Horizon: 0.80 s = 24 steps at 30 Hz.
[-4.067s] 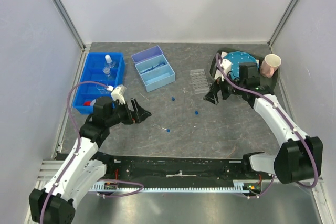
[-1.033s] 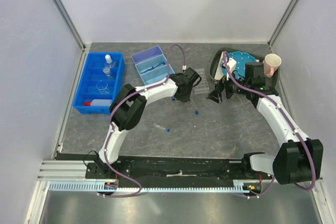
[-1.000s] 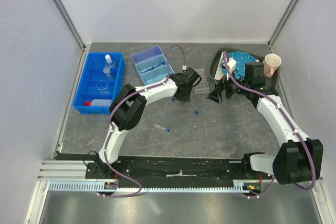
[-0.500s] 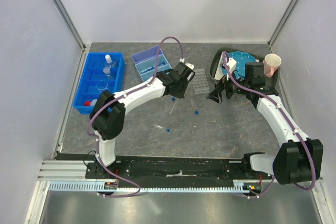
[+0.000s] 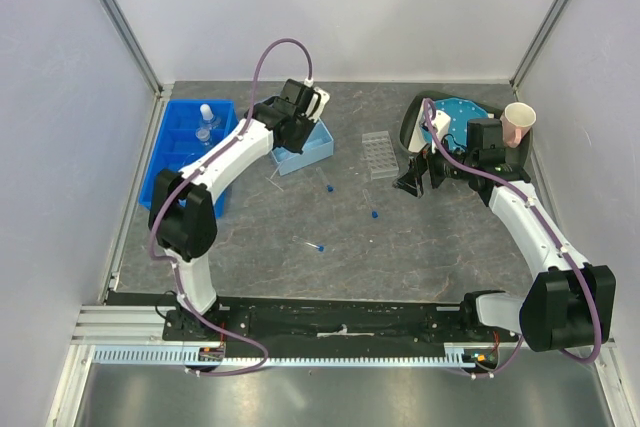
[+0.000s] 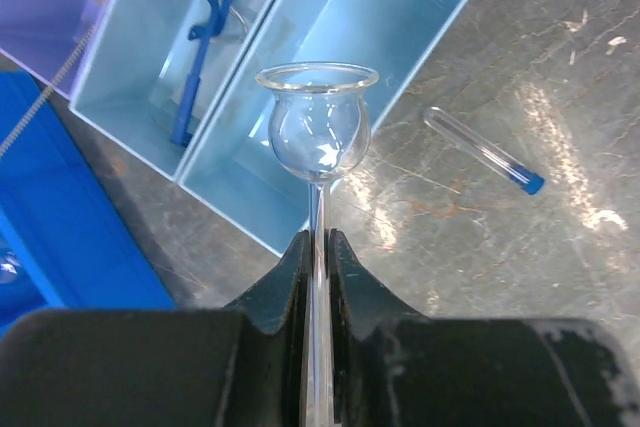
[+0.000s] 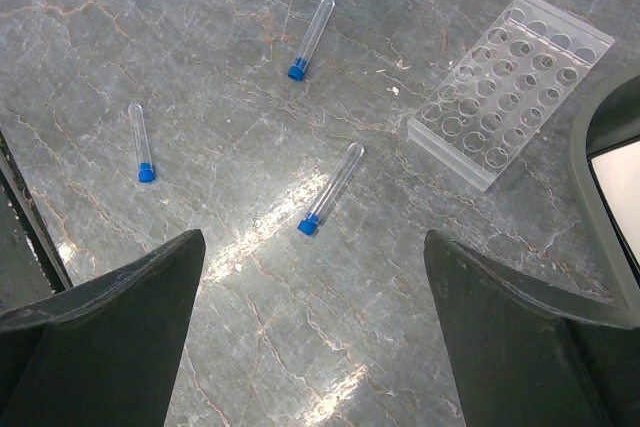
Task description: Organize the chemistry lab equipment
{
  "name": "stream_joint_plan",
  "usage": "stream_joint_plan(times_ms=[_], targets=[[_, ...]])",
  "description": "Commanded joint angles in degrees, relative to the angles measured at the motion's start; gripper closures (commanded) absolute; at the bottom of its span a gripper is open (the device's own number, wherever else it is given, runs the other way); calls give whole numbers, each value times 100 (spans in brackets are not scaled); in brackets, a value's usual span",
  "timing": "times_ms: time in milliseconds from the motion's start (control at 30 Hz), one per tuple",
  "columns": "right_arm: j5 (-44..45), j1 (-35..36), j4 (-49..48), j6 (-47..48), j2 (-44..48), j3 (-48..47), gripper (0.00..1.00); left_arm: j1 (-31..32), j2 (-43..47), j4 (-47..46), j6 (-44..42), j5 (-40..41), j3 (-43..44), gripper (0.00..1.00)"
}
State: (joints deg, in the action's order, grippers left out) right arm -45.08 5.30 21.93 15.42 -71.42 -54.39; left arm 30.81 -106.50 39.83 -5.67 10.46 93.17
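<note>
My left gripper (image 5: pixel 289 134) (image 6: pixel 317 237) is shut on the thin stem of a clear glass funnel (image 6: pixel 317 129), whose round bulb stands upright above the light blue two-part box (image 6: pixel 370 57) (image 5: pixel 310 144). Blue-rimmed safety glasses (image 6: pixel 212 42) lie in the box's left part. Three blue-capped clear tubes lie loose on the table (image 5: pixel 328 188) (image 5: pixel 374 214) (image 5: pixel 315 246); they also show in the right wrist view (image 7: pixel 310 25) (image 7: pixel 332 189) (image 7: pixel 141 142). My right gripper (image 5: pixel 415 183) (image 7: pixel 312 237) is open and empty above the table, right of the tubes.
A dark blue bin (image 5: pixel 160 187) with bottles (image 5: pixel 207 117) stands at the left, partly behind my left arm. A clear tube rack (image 5: pixel 378 154) (image 7: pixel 510 87) lies mid-table. A round blue dotted disc (image 5: pixel 458 117) and a pink cup (image 5: pixel 518 124) sit at the back right.
My left arm has swung from beside the tube rack to the back left, carrying the glass funnel over the light blue box. The right arm has not moved.
</note>
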Motion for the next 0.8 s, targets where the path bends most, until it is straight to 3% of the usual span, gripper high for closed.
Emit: stream_joint_plan(times_ms=[0,400,767], targets=[[16,-20,-22,128,84,-63,2,-197,-362,191,-1180,-43,666,92],[-71,-152,-22,102,-13,-63,2,-365,-1162,297,-1981,-413,1432,91],[-80,-187,-14,110,-48,-63,2,-365,-1496,341,-2087,-676,1555,91]])
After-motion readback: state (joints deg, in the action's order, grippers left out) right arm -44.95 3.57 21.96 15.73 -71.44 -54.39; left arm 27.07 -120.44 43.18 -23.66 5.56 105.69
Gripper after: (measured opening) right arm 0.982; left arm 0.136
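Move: About 4 cm ahead of the left hand, 3 cm to its right and some 11 cm below lies the front blue compartment of the organizer box, to which the held glass funnel is being taken. The middle compartment with the blue goggles is about 11 cm straight ahead; a capped test tube lies about 8 cm right and 3 cm back. From the right hand that front compartment is about 15 cm ahead and 29 cm left, 15 cm lower. Carrying the glass funnel bulb-first over the front blue compartment, the left hand goes forward about 5 cm, then sinks some 4 cm towards it. On the way the wrist turns roughly 15 degrees clockwise and rolls slightly, left side up, while the fingers keep their pinch on the stem. ##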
